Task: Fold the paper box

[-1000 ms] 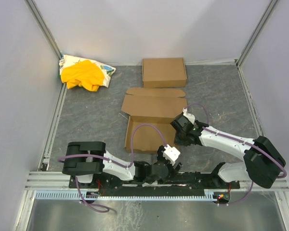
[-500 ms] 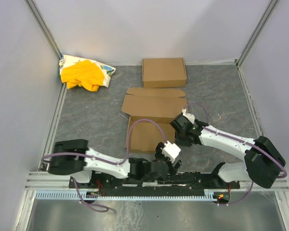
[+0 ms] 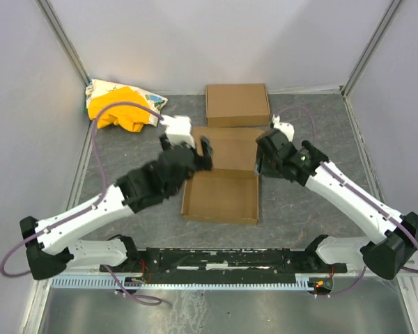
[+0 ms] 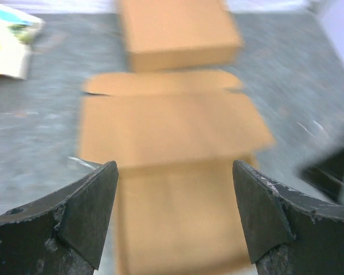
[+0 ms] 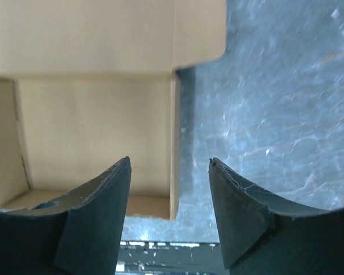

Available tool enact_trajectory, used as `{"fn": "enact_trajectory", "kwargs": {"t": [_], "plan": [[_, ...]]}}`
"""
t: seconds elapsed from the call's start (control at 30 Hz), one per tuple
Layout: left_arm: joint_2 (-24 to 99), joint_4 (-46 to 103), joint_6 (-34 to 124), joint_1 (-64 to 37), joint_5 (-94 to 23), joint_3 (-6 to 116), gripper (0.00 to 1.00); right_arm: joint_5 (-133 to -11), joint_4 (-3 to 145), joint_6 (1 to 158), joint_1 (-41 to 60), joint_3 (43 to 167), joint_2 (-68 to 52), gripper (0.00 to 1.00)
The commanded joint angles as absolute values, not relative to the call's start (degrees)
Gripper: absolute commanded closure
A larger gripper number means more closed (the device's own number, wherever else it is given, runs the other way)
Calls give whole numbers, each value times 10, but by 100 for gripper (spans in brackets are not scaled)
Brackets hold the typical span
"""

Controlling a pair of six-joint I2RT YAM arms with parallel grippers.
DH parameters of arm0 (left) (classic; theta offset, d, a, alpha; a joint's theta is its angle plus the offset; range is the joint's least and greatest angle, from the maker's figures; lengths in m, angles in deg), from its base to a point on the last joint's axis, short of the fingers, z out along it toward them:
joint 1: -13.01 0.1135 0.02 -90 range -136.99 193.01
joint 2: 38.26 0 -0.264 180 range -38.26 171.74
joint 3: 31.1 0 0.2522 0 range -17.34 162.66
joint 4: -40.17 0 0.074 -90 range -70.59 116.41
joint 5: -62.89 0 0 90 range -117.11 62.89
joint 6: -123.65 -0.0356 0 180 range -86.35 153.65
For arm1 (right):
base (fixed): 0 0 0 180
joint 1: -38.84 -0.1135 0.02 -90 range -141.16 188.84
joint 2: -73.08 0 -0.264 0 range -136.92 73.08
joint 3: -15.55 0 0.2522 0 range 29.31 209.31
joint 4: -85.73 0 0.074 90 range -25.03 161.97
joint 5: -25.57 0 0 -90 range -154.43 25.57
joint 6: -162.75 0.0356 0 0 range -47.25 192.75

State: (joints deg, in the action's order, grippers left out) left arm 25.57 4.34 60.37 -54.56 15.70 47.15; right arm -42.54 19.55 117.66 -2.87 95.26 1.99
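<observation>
The paper box (image 3: 220, 195) lies in the middle of the table as a shallow brown tray with its lid panel (image 3: 231, 147) flat behind it. My left gripper (image 3: 187, 147) hovers over the lid's left part, open and empty. In the left wrist view, blurred, the box (image 4: 178, 189) fills the space below the wide-apart gripper (image 4: 175, 206). My right gripper (image 3: 263, 165) hangs over the tray's far right corner. In the right wrist view the tray's right wall (image 5: 175, 143) runs below and between the open gripper (image 5: 169, 200), and neither finger touches it.
A second, closed brown carton (image 3: 237, 104) sits behind the box near the back wall, also in the left wrist view as the carton (image 4: 178, 34). A yellow cloth bundle (image 3: 122, 106) lies in the back left corner. Grey walls enclose the table on three sides.
My left arm swung up from beside the bases and out over the box's lid. My right gripper opened and moved back along the tray's right side.
</observation>
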Motion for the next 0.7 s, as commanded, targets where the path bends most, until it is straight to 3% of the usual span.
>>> {"fn": "enact_trajectory", "kwargs": {"t": [0.0, 0.23, 0.4, 0.67], "plan": [[280, -23, 553, -380, 53, 541, 12, -452, 155, 1094, 37, 1073, -24, 35], [453, -75, 547, -144, -122, 696, 9, -589, 113, 1018, 188, 1296, -164, 33], [527, -30, 572, 15, -247, 650, 10, -692, 154, 996, 288, 1300, -232, 30], [601, 19, 555, 43, -343, 586, 14, -771, 212, 972, 313, 1232, -337, 30]]}}
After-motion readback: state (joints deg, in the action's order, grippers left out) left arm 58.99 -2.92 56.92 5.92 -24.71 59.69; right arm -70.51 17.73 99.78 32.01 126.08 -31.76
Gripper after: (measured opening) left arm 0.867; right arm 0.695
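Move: From the left gripper, the box's open lid lies about 20 cm ahead, 4 cm right and 24 cm below; the tray lies some 2 cm ahead, 3 cm right and 28 cm below; the yellow cloth about 40 cm ahead and 33 cm left, 27 cm down. From the right gripper, the lid is roughly 18 cm ahead, 12 cm left and 11 cm down, the tray 1 cm ahead, 13 cm left, 16 cm below, and the closed box 40 cm ahead, 8 cm left, 15 cm down. Swing the open, empty left gripper some 20 cm forward and as far left, off the tray to outside the lid's left edge, sinking in the second half and tipping down about 35 degrees while turning counter-clockwise. Send the open right gripper forward 17 cm and 8 cm right, up first and then back down, to outside the lid's right edge. ##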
